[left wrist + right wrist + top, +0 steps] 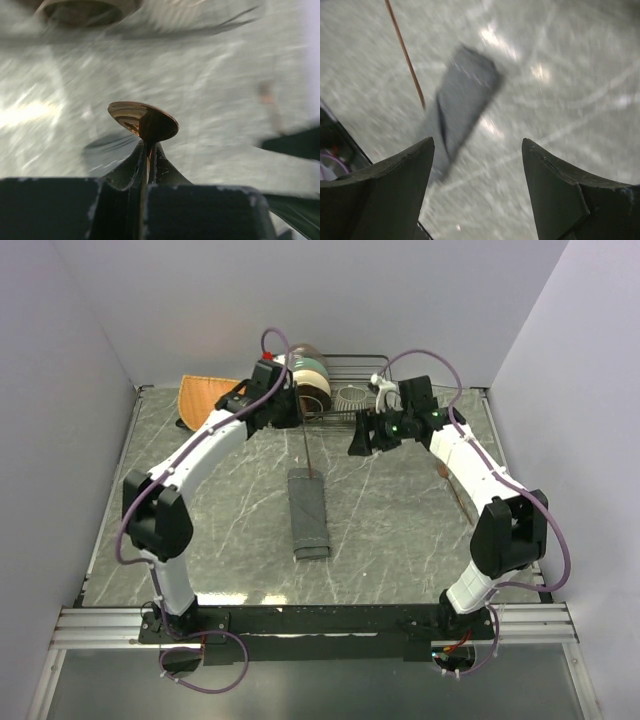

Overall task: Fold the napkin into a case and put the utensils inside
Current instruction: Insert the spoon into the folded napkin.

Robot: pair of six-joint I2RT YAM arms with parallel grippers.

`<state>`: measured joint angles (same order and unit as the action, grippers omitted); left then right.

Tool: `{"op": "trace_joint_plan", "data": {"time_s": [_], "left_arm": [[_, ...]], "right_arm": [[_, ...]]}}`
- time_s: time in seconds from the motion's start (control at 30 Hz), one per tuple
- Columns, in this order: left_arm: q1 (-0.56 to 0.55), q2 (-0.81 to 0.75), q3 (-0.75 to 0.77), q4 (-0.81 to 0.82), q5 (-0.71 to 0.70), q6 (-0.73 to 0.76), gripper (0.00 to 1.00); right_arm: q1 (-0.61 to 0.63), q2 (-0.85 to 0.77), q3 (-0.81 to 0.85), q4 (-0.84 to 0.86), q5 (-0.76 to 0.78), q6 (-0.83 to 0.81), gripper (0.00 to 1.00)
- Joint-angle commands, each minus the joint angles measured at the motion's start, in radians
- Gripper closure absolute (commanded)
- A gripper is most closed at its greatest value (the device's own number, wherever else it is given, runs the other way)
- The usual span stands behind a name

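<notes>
The napkin lies folded as a long narrow dark grey case (pixel 308 512) in the middle of the table, and it shows blurred in the right wrist view as the case (pixel 465 95). My left gripper (pixel 297 412) is above the case's far end, shut on a copper spoon. The spoon's oval bowl (pixel 142 120) sticks out past the fingertips of the left gripper (pixel 148 146). Its thin handle (pixel 305 450) hangs down toward the case's top edge, and the right wrist view shows this handle (pixel 405 55) too. My right gripper (pixel 358 440) hovers to the right of the spoon. The right gripper (pixel 477 142) is open and holds nothing.
A wire rack (pixel 350 365) stands at the back with round dishes (pixel 310 380) in it. An orange woven mat (pixel 205 395) lies at the back left. Grey walls close in both sides.
</notes>
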<state>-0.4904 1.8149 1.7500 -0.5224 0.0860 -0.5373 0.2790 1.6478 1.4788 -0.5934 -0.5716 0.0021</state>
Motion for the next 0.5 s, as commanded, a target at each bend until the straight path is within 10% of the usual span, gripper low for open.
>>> {"op": "trace_joint_plan", "data": {"time_s": [0.0, 0.47], "left_arm": [[-0.014, 0.055, 0.019, -0.125, -0.181, 0.019, 0.99], [-0.022, 0.188, 0.049, -0.194, -0.155, 0.028, 0.99]], "right_arm": [[0.000, -0.103, -0.049, -0.037, 0.081, -0.079, 0.21], [-0.041, -0.198, -0.176, -0.020, 0.073, -0.048, 0.21]]}}
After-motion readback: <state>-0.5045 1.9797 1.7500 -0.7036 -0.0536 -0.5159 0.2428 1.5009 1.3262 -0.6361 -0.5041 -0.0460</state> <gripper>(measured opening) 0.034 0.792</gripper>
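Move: The left hand already holds the spoon just below its bowl, handle hanging down towards the folded napkin. The napkin's middle lies about 13 cm back, 2 cm right and some 23 cm below that hand. The dish rack's middle is about 17 cm ahead and 5 cm right, its bowls some 16 cm straight ahead. From the empty right hand, the napkin is roughly 13 cm left, 7 cm back and 20 cm below. Downwards, fast at first and then slowing, the left hand lowers the spoon about 11 cm towards the napkin, easing a little left, while its wrist turns some 20 degrees so the fingers point more steeply down; they keep their grip. The right hand draws off about 5 cm to the right and back, away from the spoon and napkin, its fingers staying wide open. ##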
